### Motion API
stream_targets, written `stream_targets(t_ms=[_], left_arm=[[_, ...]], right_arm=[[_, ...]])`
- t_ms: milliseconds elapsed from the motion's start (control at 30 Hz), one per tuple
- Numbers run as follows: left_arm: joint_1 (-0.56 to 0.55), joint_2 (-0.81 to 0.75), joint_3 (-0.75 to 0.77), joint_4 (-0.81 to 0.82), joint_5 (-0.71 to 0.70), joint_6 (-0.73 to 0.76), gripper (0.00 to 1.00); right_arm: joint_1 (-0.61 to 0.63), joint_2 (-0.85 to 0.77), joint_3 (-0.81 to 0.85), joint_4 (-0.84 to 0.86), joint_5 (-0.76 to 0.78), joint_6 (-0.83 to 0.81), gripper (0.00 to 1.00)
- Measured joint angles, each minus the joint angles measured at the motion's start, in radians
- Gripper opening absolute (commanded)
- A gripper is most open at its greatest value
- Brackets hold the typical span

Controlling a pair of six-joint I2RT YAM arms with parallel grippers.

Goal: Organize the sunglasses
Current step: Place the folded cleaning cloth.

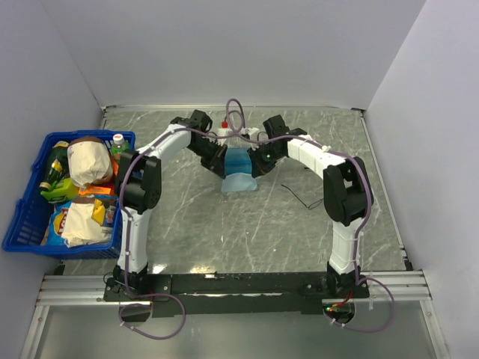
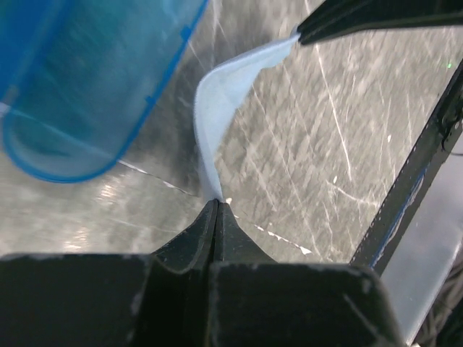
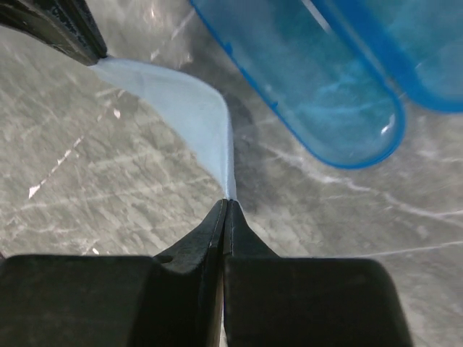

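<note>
A light-blue cloth (image 1: 239,183) hangs slack between my two grippers over the grey marble table. My left gripper (image 2: 217,205) is shut on one corner of the cloth (image 2: 217,101). My right gripper (image 3: 227,204) is shut on the opposite corner of the cloth (image 3: 192,108). In the top view the left gripper (image 1: 219,166) and the right gripper (image 1: 260,166) flank the blue translucent case (image 1: 239,158). The case (image 3: 318,79) lies open just behind the cloth, its rounded end (image 2: 79,87) near the left gripper. The sunglasses (image 1: 303,200) show only as a thin black line on the table, right of the cloth.
A blue basket (image 1: 30,217) full of groceries stands at the table's left edge. The white and red parts behind the case belong to my left gripper's wrist. Grey walls close in the back and both sides.
</note>
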Motion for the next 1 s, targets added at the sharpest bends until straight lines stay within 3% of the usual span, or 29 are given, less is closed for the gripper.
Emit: stream_targets(t_ms=[1000], left_arm=[[0.049, 0.134, 0.203, 0.011, -0.023, -0.090, 0.01]], right_arm=[[0.000, 0.100, 0.157, 0.055, 0.106, 0.026, 0.00]])
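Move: Between the two hands hangs the folded cloth, one end pinched in each, and its goal is the near half of the open blue case: about 6 cm ahead, 5 cm below and 5 cm to the right of the left hand, and about 6 cm ahead, 5 cm below and 5 cm to the left of the right. The case's far half lies 5 cm beyond the near half. The sunglasses are roughly 14 cm right of the right hand and 4 cm nearer the base. Carrying the cloth forward between them, both hands travel about 5.5 cm towards the near half of the case, first rising some 1.5 cm, then dipping again, the left by nearly 2 cm and the right by about 1. The shut fingers keep their pinch on the cloth's ends; the left wrist turns slightly counter-clockwise while the right tips its fingertips a little forward. ##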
